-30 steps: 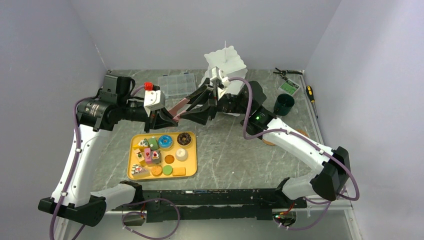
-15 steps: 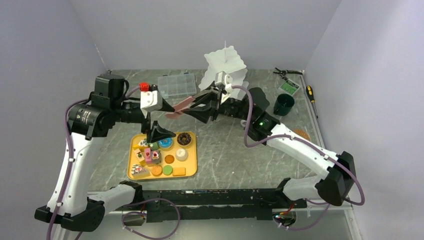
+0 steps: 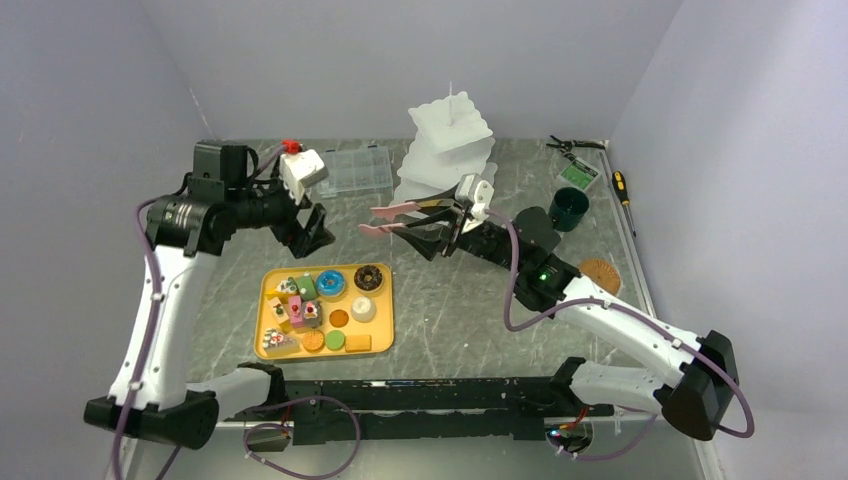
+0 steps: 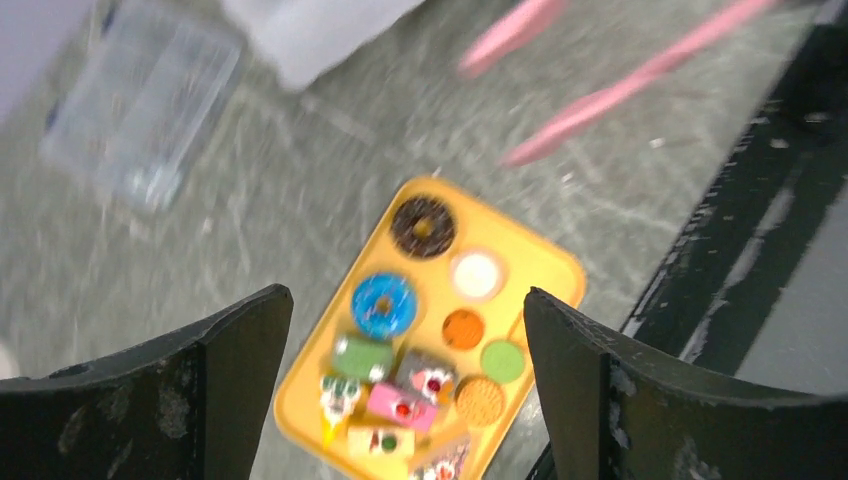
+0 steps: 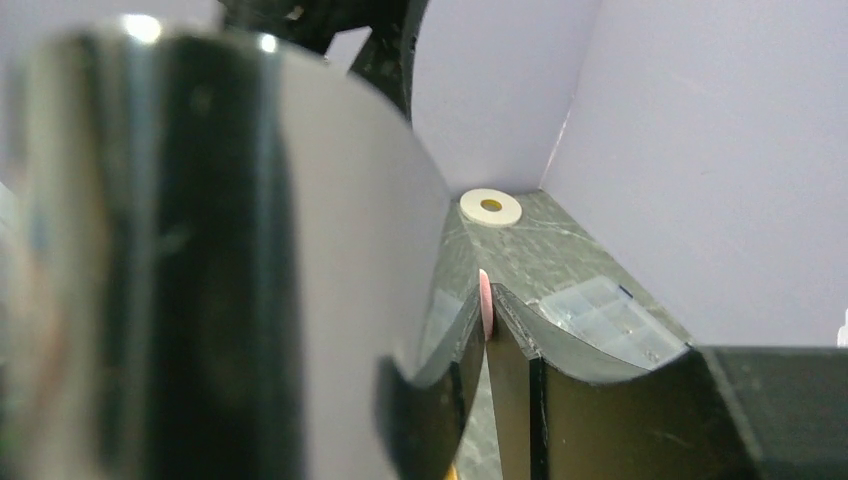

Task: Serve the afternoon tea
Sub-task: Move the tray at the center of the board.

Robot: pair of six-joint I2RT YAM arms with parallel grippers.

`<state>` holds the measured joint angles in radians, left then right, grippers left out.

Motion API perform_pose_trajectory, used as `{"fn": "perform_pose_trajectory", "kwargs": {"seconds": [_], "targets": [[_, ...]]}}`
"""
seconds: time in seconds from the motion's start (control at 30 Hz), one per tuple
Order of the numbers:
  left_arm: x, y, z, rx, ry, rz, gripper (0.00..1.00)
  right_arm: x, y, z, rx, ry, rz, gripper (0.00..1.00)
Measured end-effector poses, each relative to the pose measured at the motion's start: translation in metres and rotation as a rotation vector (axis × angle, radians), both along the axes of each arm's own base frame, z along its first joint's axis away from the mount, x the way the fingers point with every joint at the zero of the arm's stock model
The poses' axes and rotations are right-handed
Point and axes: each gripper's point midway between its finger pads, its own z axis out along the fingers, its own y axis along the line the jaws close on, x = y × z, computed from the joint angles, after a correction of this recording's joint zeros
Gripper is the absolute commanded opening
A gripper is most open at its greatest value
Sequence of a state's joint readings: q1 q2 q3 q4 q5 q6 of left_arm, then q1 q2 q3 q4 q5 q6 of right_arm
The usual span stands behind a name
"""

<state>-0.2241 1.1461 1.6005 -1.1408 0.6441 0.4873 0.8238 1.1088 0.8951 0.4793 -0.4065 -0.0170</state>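
Toy pastries, among them a blue donut and a chocolate donut, lie on a yellow tray at the left centre. Behind stands the white three-tier stand. A dark-green mug and a cork coaster sit to the right. My left gripper hangs open and empty high above the tray, as the left wrist view shows. My right gripper is shut on the pink tongs, whose tips point left in the air; the right wrist view shows a pink tip beyond the finger.
A clear compartment box lies at the back between the left gripper and the stand. Pliers, a green card and a screwdriver are at the back right. A large blurred shiny shape fills the left of the right wrist view.
My left gripper opened, let go of the pink tongs and drew back to the left. The right gripper carried the tongs to the right, away from the left arm.
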Motion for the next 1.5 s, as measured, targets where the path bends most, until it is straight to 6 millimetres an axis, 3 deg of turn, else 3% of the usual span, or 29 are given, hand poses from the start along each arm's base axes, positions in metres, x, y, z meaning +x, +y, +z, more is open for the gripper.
{"fn": "perform_pose_trajectory", "kwargs": {"seconds": [0.23, 0.3, 0.4, 0.53, 0.67, 0.73, 0.9, 0.97, 1.07, 1.27, 1.5], "targets": [[0.068, 0.098, -0.094, 0.144, 0.232, 0.298, 0.76, -0.002, -0.011, -0.014, -0.022, -0.012, -0.039, 0.55], [0.076, 0.114, -0.127, 0.197, 0.292, 0.282, 0.73, -0.005, -0.015, -0.016, -0.022, -0.017, -0.043, 0.55], [0.078, 0.122, -0.161, 0.270, 0.322, 0.191, 0.68, -0.009, -0.021, -0.018, -0.017, -0.023, -0.047, 0.55], [0.083, 0.126, -0.186, 0.330, 0.314, 0.103, 0.57, -0.015, -0.027, -0.016, -0.006, -0.031, -0.049, 0.54], [0.097, 0.124, -0.212, 0.389, 0.312, 0.021, 0.56, -0.021, -0.034, -0.017, 0.004, -0.036, -0.051, 0.54], [0.103, 0.114, -0.225, 0.414, 0.312, -0.026, 0.56, -0.021, -0.036, -0.019, 0.004, -0.032, -0.055, 0.53], [0.112, 0.065, -0.248, 0.452, 0.287, -0.171, 0.52, -0.021, -0.039, -0.025, -0.004, -0.012, -0.068, 0.53], [0.113, 0.056, -0.259, 0.461, 0.299, -0.205, 0.52, -0.022, -0.041, -0.026, -0.005, -0.009, -0.072, 0.53], [0.117, 0.060, -0.274, 0.484, 0.312, -0.216, 0.51, -0.024, -0.046, -0.026, -0.002, -0.006, -0.085, 0.53], [0.125, 0.071, -0.282, 0.538, 0.270, -0.228, 0.49, -0.028, -0.051, -0.021, 0.011, -0.008, -0.088, 0.53], [0.114, 0.079, -0.298, 0.590, 0.274, -0.282, 0.51, -0.027, -0.051, -0.024, 0.001, 0.005, -0.087, 0.53]]}}
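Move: The tray, laden with toy sweets, has its middle some 33 cm below the left hand, about 3 cm back and 5 cm left. Near its far edge are the blue donut (5 cm ahead, 2 left), the chocolate donut (5 ahead, 6 right) and the green roll (4 ahead, 9 left). The pink tongs tips hang roughly 4 cm ahead, 10 right, slightly above. From the right hand, the tray's middle is about 27 cm left, 1 back, 36 below. The tray's far rim is what the left hand drops to: about 30 cm down and some 11 forward, swinging out left first, then partly back right. The wrist tips about 40 degrees until the fingers point mostly down, while they close to about half open, astride the rim by the blue donut. The right hand keeps the tongs and draws off about 5 cm right, slightly back and down. ##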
